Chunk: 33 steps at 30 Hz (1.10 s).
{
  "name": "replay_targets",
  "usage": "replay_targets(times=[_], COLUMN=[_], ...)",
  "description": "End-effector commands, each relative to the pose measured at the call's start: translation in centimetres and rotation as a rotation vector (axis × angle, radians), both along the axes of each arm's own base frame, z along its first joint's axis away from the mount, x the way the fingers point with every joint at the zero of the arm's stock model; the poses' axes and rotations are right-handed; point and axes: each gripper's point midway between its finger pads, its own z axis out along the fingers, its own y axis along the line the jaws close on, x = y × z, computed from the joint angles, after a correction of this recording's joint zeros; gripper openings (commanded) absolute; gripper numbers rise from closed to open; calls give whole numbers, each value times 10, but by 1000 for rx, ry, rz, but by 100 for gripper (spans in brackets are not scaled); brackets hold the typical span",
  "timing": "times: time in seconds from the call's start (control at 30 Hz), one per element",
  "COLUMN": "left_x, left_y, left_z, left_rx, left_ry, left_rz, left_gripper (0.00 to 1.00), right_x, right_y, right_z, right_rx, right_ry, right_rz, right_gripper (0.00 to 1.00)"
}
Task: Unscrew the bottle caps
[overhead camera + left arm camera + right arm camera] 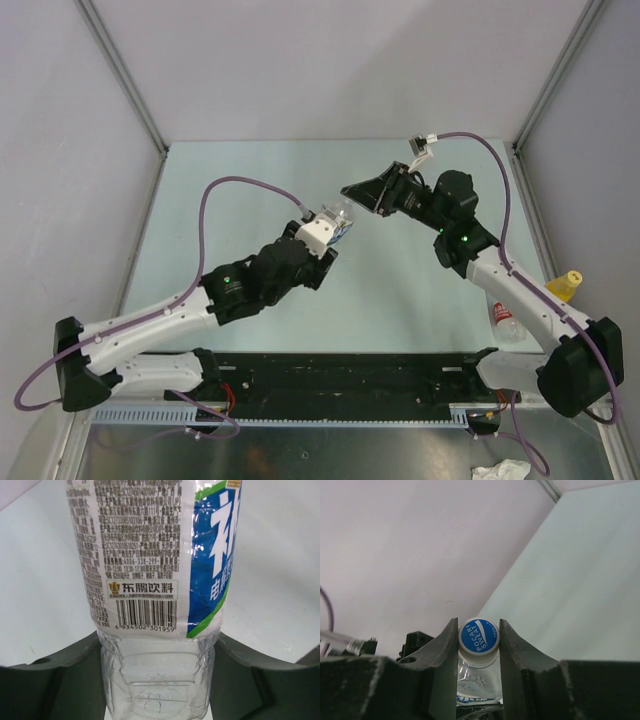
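Observation:
My left gripper is shut on the lower body of a clear bottle with a blue-green label, held up over the middle of the table. Its cap, white with a blue printed top, sits squeezed between the two dark fingers of my right gripper, which is shut on it from the right. In the overhead view this cap is hidden by the fingers. Two more bottles lie at the right edge by my right arm: one with a yellow cap and one with a red label.
Grey enclosure walls stand on three sides of the pale green table. A black rail runs along the near edge between the arm bases. A crumpled white tissue lies in front of the rail at the right.

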Motion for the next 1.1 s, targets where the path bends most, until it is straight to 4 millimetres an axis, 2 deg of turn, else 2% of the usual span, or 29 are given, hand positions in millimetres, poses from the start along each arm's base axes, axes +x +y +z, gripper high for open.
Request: replay_targets(times=[0.0, 0.33, 0.47, 0.63, 0.9, 1.07], left_x=[-16, -60, -88, -115, -159, -175], left_y=[-19, -41, -51, -48, -46, -47], left_z=[18, 59, 84, 117, 140, 152], left_rx=[-161, -386, -496, -645, -708, -715], left_ry=[0, -50, -59, -75, -27, 4], left_rz=[-113, -423, -613, -819, -1112, -1222], left_gripper=[0, 0, 0, 0, 0, 0], right_x=[-56, -103, -123, -143, -169, -174], right_y=[4, -1, -3, -11, -20, -23], right_z=[56, 69, 73, 81, 83, 86], right_rx=[67, 77, 76, 82, 89, 110], right_ry=[-277, -445, -511, -590, -670, -696], right_rz=[190, 373, 469, 549, 697, 733], right_gripper=[0, 0, 0, 0, 0, 0])
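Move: The bottle's cap is already between the right fingertips, right at that hand's point. From the left hand, which grips the bottle near its bottom, the cap sits about 7 cm ahead, 5 to the right and 12 above. The bottle's middle is some 4 cm back, 3 to the left and 7 below the right hand, or about 3 ahead, 2 right and 5 above the left hand. Cap and bottle are drawn back towards the bases and upward together while being twisted against each other. The right fingers keep their pinch on the cap, travelling some 16 cm back and 10 up and turning counter-clockwise. The left hand keeps its grip on the bottle's lower end, goes back about 14 cm and up 8, slightly right, and rolls clockwise. ##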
